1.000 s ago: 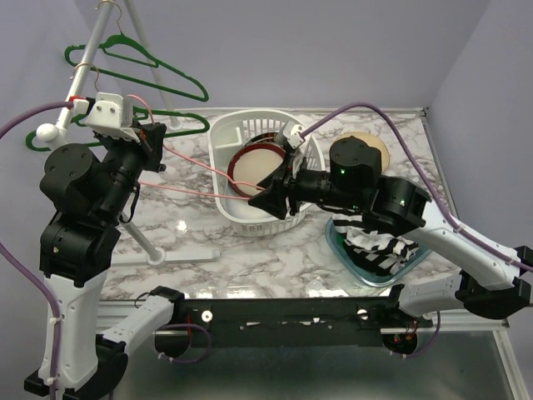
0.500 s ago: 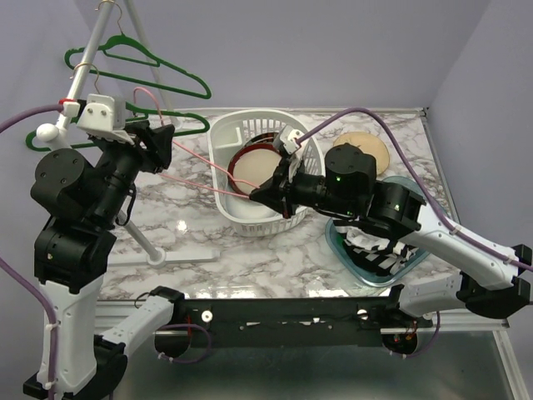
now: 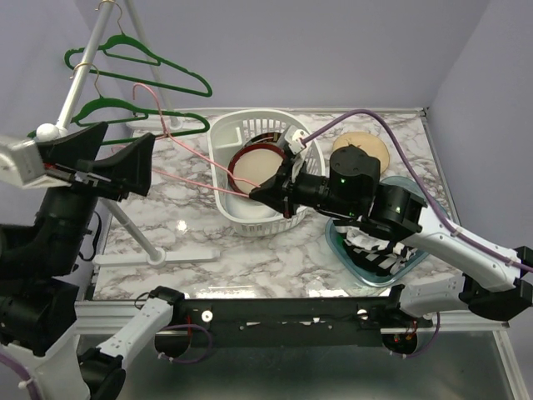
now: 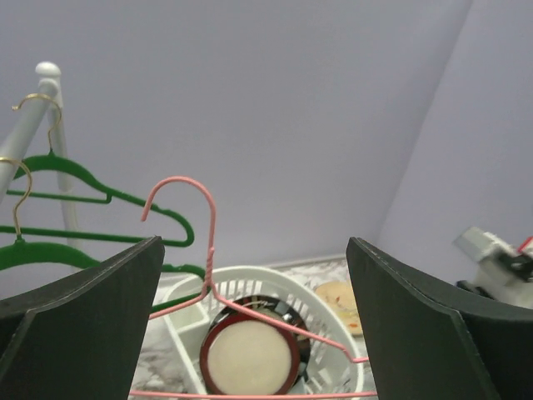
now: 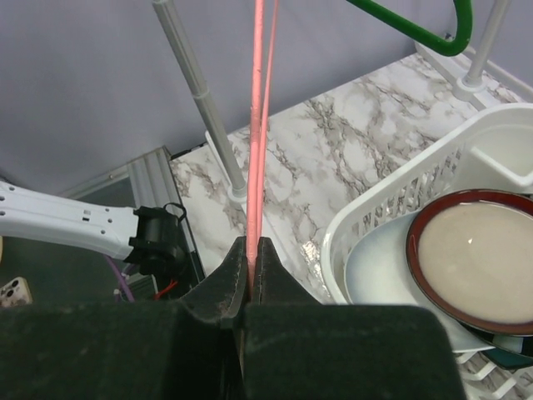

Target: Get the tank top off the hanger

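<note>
A bare pink wire hanger (image 3: 193, 152) slants from the rack toward the white basket. My right gripper (image 3: 262, 193) is shut on its lower wire; the right wrist view shows the pink hanger (image 5: 256, 125) pinched between the closed jaws of the right gripper (image 5: 251, 250). My left gripper (image 3: 112, 158) stands wide open at the left, apart from the hanger. In the left wrist view the pink hanger (image 4: 208, 242) hangs free ahead of the left gripper (image 4: 254, 333). A black-and-white striped tank top (image 3: 379, 250) lies crumpled in a clear tub (image 3: 337, 242), partly under my right arm.
Two green hangers (image 3: 133, 54) hang on a white rack whose foot (image 3: 179, 250) rests on the marble table. A white dish basket (image 3: 225, 133) holds a red-rimmed plate (image 3: 254, 167). A tan plate (image 3: 366, 146) lies at the back right.
My left gripper let go of the pink hanger, opened wide and pulled back to the left. My right gripper closed on the hanger's wire.
</note>
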You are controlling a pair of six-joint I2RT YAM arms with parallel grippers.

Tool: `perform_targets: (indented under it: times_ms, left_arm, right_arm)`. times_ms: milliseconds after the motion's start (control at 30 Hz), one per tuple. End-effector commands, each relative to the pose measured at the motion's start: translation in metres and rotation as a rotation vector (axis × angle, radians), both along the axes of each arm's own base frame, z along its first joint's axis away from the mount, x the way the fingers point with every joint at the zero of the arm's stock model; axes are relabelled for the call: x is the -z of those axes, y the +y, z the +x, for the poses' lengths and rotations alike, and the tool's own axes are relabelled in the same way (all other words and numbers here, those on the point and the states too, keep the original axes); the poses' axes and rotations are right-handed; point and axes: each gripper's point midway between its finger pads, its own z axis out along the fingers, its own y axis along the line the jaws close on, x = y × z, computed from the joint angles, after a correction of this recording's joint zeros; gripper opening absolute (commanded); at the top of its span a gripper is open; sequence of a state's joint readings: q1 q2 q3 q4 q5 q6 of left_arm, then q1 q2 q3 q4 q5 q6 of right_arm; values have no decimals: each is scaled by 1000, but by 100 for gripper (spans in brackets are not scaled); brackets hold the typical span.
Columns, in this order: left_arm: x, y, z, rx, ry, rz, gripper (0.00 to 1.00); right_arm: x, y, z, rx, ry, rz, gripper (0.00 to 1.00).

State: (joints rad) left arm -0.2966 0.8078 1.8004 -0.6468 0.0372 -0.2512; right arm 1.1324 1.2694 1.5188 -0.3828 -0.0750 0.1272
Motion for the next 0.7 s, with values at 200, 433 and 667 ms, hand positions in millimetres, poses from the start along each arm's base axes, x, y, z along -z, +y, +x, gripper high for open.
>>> perform_targets:
  times_ms: [200,433,667]
  left_arm:
    - [-82,30,-129,97,-373,-239,99]
    - [-75,31,-127,81,-351,-213,99]
    - [-64,20,-114,105,-309,-160,99]
  right_arm:
    - [-27,36,-5,-96,9,76,1]
    - [-38,62,4,-111,-6,80,1]
    - [-39,92,18,-118,-25,30,1]
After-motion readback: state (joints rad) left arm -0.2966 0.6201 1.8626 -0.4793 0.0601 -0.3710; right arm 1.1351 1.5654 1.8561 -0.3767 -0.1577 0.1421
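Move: The pink hanger, empty and already pinched at one end in the right hand, is bound for the white rack rail, about 26 cm to that hand's left, 15 cm ahead and 10 cm up. The front green hanger hangs roughly 22 cm left and 14 cm ahead at about hand height; the basket's middle is 17 cm ahead, 2 cm right and 33 cm below. From the left hand, that stretch of rail is some 14 cm ahead, 8 cm left and 6 cm lower. The pink hanger is carried hook first to the left towards the rack rail, about 7 cm, rising some 3 cm as it goes, the right fingers keeping their pinch on its end. Meanwhile the left hand, already open and free of it, backs off about 15 cm and up from the rail, its fingertips tipping upward, then eases forward and down a little. ##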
